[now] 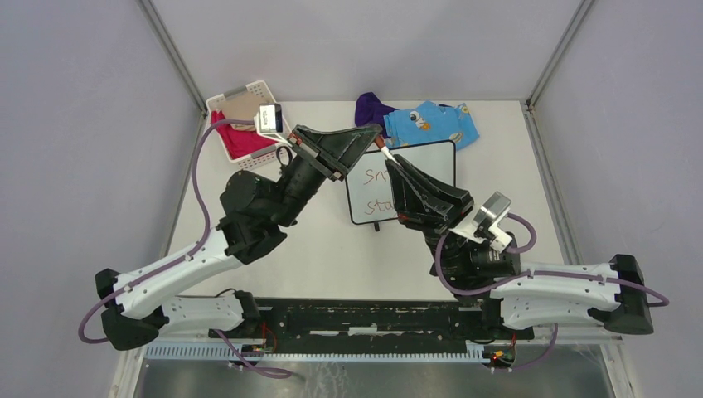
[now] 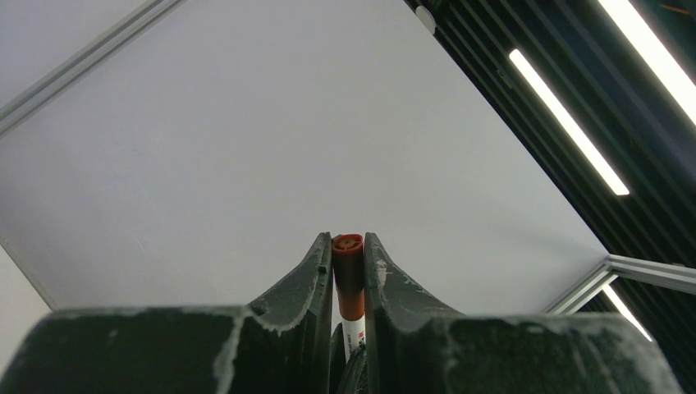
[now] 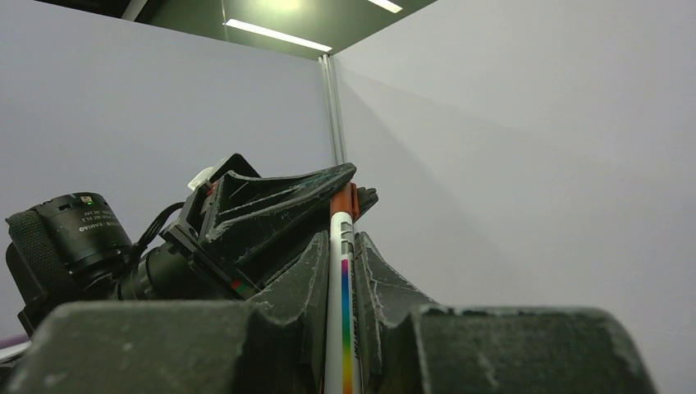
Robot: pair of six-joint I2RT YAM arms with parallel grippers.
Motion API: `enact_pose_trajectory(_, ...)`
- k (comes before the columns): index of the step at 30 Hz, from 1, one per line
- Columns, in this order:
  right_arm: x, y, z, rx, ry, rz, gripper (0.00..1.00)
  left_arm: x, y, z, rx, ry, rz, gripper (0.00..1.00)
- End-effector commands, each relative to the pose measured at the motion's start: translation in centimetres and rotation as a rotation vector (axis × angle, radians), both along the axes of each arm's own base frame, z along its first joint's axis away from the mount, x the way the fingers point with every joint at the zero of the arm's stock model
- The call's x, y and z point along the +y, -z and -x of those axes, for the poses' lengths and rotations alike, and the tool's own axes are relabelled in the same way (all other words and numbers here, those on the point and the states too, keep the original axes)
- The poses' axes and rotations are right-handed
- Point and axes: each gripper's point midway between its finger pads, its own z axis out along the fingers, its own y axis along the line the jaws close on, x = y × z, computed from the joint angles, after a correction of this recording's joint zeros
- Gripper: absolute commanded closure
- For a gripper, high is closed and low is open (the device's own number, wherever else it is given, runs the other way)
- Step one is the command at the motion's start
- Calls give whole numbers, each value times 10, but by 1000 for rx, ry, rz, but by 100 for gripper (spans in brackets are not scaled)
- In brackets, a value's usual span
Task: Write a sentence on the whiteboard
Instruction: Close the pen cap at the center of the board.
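Note:
The whiteboard (image 1: 433, 166) lies flat at the middle of the table, partly hidden by both grippers. Of the sentence (image 1: 375, 177), only the reddish-brown starts of two lines show. Above the board, my left gripper (image 1: 377, 133) and right gripper (image 1: 395, 162) meet tip to tip on one marker (image 1: 386, 152). In the left wrist view, the left gripper (image 2: 348, 240) is shut on the marker's red-brown cap (image 2: 348, 271). In the right wrist view, the right gripper (image 3: 342, 238) is shut on the white, rainbow-striped marker (image 3: 341, 312). Its cap (image 3: 345, 200) sits between the left gripper's fingers (image 3: 279, 205).
A white slatted basket (image 1: 222, 103) with pink cloth stands at the back left, close behind the left wrist. A blue patterned cloth (image 1: 431, 123) and a purple cloth (image 1: 370, 108) lie just behind the whiteboard. Grey walls close the table on three sides.

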Motion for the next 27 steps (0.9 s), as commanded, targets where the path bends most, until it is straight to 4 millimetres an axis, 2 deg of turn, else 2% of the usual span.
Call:
enact_pose_trajectory(1, 21, -1, -12, 20, 31, 70, 100, -75, 99, 69, 0, 357, -348, 98)
enact_pose_trajectory(4, 20, -3, -11, 15, 33, 70, 100, -72, 101, 69, 4, 347, -348, 98)
enact_pose_trajectory(8, 15, -2, -10, 14, 30, 66, 100, -49, 88, 53, 5, 215, -335, 98)
enact_pose_trajectory(15, 10, -2, -7, 17, 14, 62, 100, -8, 61, 32, -3, 24, -317, 69)
enact_pose_trajectory(19, 10, -1, -6, 21, 3, 63, 100, 10, 46, 28, -29, -35, -306, 56)
enact_pose_trajectory(22, 9, 0, -6, 28, -6, 61, 100, 19, 37, 27, -45, -61, -293, 51)
enact_pose_trajectory(27, 9, 2, -3, 30, -33, 46, 100, 25, 27, 28, -61, -65, -251, 49)
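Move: Between the left fingertips sits the pen cap, already on the pen; the barrel's middle, held in the right fingers, is about 3 cm back, 3 cm to the left hand's right and 5 cm below. From the right hand, the cap lies roughly 3 cm ahead, 2 cm left and 4 cm up. The whiteboard's middle is some 50 cm below the left hand, about 12 cm ahead of it and 6 cm to its right. Keeping its pinch on the cap at first while hardly moving, the left hand then opens its fingers to about twice their gap and comes free, sinking about 4 cm and drawing back under 3 cm as its fingertips tip down some 15 degrees. The right hand keeps its grip on the barrel, easing left and then a little down. ##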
